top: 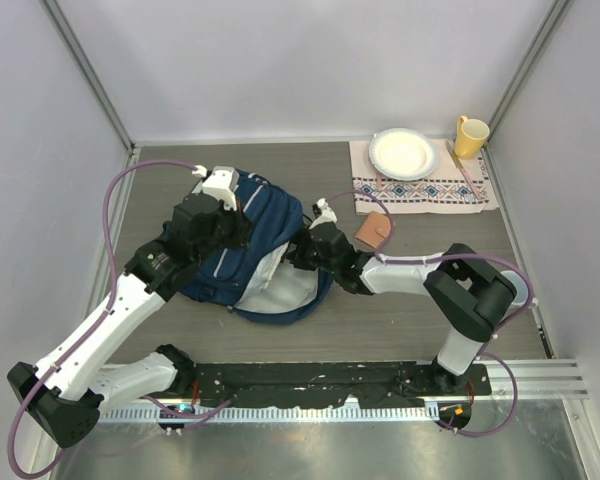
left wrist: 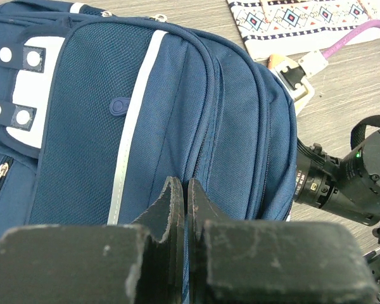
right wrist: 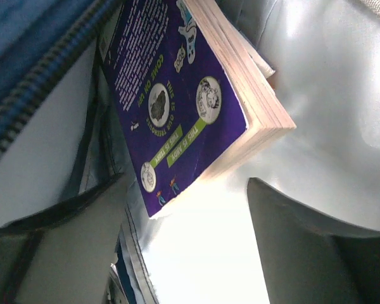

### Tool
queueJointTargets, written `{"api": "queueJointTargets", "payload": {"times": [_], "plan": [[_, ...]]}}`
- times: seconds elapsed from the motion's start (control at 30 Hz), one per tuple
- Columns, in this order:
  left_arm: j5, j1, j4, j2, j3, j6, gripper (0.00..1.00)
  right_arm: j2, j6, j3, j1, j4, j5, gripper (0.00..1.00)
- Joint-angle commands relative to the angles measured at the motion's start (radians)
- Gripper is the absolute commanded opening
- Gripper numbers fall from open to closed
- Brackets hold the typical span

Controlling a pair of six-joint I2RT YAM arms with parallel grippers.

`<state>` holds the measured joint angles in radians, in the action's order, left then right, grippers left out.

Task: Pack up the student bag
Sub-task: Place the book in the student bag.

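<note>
The student bag (top: pixel 265 215) lies on the table, navy with a pale stripe (left wrist: pixel 136 114), its main compartment gaping toward the right arm. My left gripper (left wrist: pixel 185 183) is shut on a fold of the bag's blue fabric near a zip seam; from above it (top: pixel 238 226) sits on the bag's upper side. My right gripper (right wrist: pixel 183 253) reaches inside the bag's mouth (top: pixel 298 255), open, with its fingers (right wrist: pixel 304 240) wide apart. A purple paperback book (right wrist: pixel 177 82) rests free against the light grey lining (right wrist: pixel 329 95), just beyond the fingertips.
At the back right lies a patterned cloth (top: pixel 425 188) with a white plate (top: pixel 403 153) on it and a yellow mug (top: pixel 470 137) beside it. A small brown wallet-like item (top: pixel 373 232) lies just right of the bag. Grey walls enclose the table.
</note>
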<state>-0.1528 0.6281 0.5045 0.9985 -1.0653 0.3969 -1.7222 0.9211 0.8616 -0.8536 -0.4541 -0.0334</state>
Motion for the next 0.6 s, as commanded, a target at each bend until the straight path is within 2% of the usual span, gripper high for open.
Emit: {"api": "queueJointTargets", "payload": {"times": [0.0,0.07,0.1,0.13,0.3,0.47,0.53,0.57], "plan": [[0.009,-0.001,-0.155,-0.04,-0.025,0.026,0.0,0.061,0.045,-0.021,0.005,-0.038,0.018,0.68],[0.012,-0.001,-0.158,-0.04,-0.025,0.03,0.0,0.05,0.059,-0.026,0.007,-0.064,0.021,0.53],[0.015,0.001,-0.156,-0.04,-0.027,0.031,0.0,0.04,0.068,-0.021,0.005,-0.09,0.053,0.42],[0.016,0.001,-0.156,-0.041,-0.024,0.031,0.0,0.029,0.07,-0.013,0.005,-0.103,0.061,0.4],[0.018,0.001,-0.156,-0.043,-0.019,0.034,0.0,-0.077,0.081,0.091,0.014,-0.164,0.076,0.34],[0.021,0.001,-0.156,-0.052,-0.005,0.042,0.0,-0.174,0.093,0.22,0.013,-0.19,0.119,0.34],[0.019,0.001,-0.158,-0.055,-0.001,0.043,0.0,-0.203,0.107,0.226,0.016,-0.236,0.128,0.35],[0.018,-0.001,-0.155,-0.057,0.001,0.043,0.0,-0.203,0.114,0.215,0.016,-0.239,0.127,0.38]]}}
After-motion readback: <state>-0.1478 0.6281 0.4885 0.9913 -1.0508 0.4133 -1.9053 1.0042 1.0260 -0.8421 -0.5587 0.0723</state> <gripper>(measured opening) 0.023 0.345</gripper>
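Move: The purple book lies half inside the bag, its near end just past my open right fingers and its middle about 12 cm left, 6 cm ahead and 3 cm below them. The blue book lies just under it, roughly 13 cm left and 7 ahead; the bag's raised flap hangs some 5 cm left and 2 ahead, a little above. From my left hand the purple book is about 12 cm below, 2 cm ahead and 1 cm left. I ease my right hand back about a centimetre while its wide fingers close to roughly a third open, then drive left and somewhat forward, about 5 cm in all, into the bag under the flap, fingertips against the purple book's near end to push it deeper. My left hand stays put, still pinching the flap. ##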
